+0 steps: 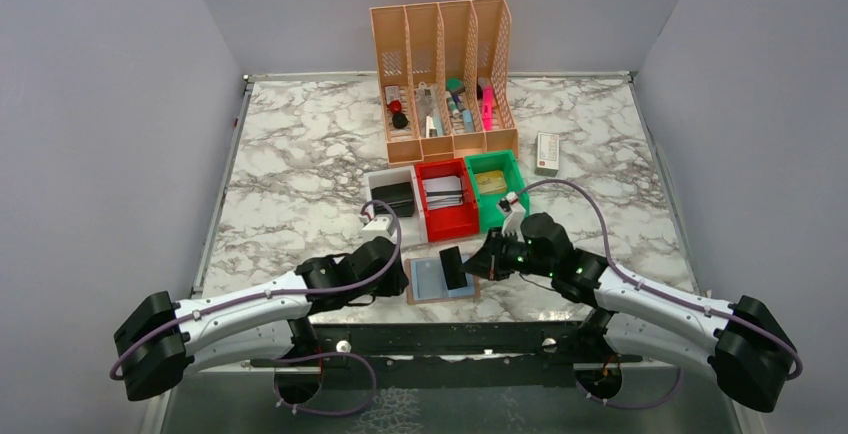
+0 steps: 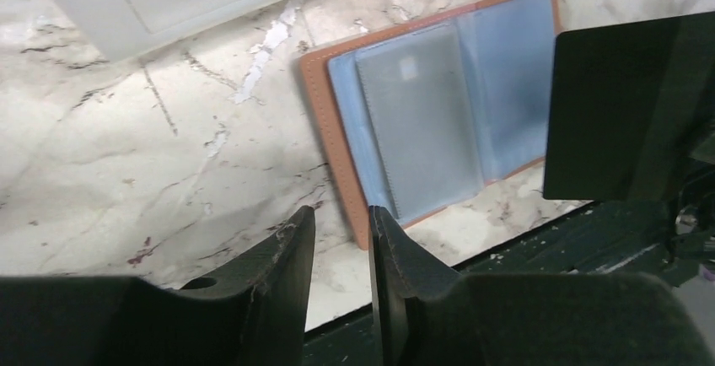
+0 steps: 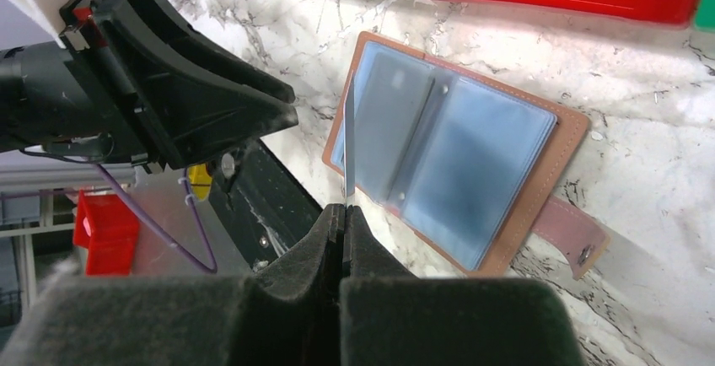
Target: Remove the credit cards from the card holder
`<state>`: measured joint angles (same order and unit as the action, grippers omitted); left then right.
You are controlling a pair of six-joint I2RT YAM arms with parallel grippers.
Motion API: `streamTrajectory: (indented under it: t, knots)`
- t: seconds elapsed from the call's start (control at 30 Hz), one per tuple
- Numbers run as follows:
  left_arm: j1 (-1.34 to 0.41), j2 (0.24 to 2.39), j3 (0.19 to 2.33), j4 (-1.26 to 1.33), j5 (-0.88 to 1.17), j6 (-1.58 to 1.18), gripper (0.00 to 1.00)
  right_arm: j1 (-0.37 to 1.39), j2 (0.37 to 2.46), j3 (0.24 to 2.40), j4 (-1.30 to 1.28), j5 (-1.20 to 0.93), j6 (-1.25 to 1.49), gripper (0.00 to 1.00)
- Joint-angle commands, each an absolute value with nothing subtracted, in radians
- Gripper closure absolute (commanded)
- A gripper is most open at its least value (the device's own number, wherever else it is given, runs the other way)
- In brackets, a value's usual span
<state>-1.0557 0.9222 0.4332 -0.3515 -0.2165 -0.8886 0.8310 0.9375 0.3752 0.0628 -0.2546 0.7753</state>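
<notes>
The tan-brown card holder (image 1: 428, 284) (image 2: 325, 121) (image 3: 472, 155) lies open near the table's front edge, its bluish clear sleeves facing up. A greyish credit card (image 2: 422, 121) (image 3: 392, 121) sits in its left sleeve. My right gripper (image 1: 473, 264) (image 3: 344, 210) is shut on a dark credit card (image 1: 453, 267) (image 2: 624, 113), which hangs above the holder. That card shows edge-on (image 3: 347, 142) in the right wrist view. My left gripper (image 1: 403, 281) (image 2: 341, 218) stands at the holder's left edge, low over the marble. Its jaws are slightly apart with nothing between them.
Behind the holder stand a white bin (image 1: 378, 186) with a black case (image 1: 397, 197), a red bin (image 1: 428, 216) holding cards, and a green bin (image 1: 515, 169). An orange file organizer (image 1: 445, 74) and a small white box (image 1: 547, 152) sit farther back. A dark rail (image 1: 450, 339) runs along the front edge.
</notes>
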Motion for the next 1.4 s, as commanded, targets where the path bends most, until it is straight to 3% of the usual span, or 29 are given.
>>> streamTrajectory:
  t: [0.0, 0.3, 0.73, 1.03, 1.17, 1.37]
  knots:
    - [-1.038, 0.907, 0.467, -0.435, -0.291, -0.846, 0.66, 0.828, 0.941, 0.408, 0.111, -0.302, 0.722, 0.98]
    - [-0.802, 0.902, 0.528, -0.436, -0.176, -0.685, 0.65, 0.826, 0.967, 0.416, 0.164, -0.336, 0.711, 0.99]
    - [-0.698, 0.866, 0.625, -0.46, -0.106, -0.611, 0.6, 0.827, 1.019, 0.534, 0.15, -0.37, 0.609, 0.99]
    - [-0.332, 0.949, 0.728, -0.506, 0.114, -0.377, 0.54, 0.831, 1.172, 0.74, 0.063, -0.271, 0.453, 0.99]
    - [-0.213, 0.924, 0.719, -0.491, 0.109, -0.369, 0.45, 0.839, 1.256, 0.827, 0.039, -0.19, 0.347, 0.99]
    - [-0.204, 0.811, 0.687, -0.496, 0.025, -0.401, 0.28, 0.853, 1.428, 0.952, 0.075, -0.108, 0.172, 0.99]
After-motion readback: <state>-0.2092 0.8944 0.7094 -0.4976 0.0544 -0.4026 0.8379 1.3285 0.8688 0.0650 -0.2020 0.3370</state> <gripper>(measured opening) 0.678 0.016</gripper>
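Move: The white bin that the right hand's black card is headed for lies about 15 cm ahead of that hand, 15 cm to its left and 7 cm below. The red bin is some 17 cm ahead and 4 cm left; the open card holder lies about 6 cm left, roughly level fore-and-aft, 10 cm below. From the left hand, the white bin is about 17 cm ahead, 2 cm left and slightly lower. Forward, up and to the left the right hand carries the black card it still pinches, creeping at first, then sweeping some 9 cm forward from over the card holder's side towards the white bin and rolling about 25 degrees. The empty left hand clears out forward and left with a brief stall midway, rising about 9 cm, turning counter-clockwise and opening wider as it comes alongside the white bin. ##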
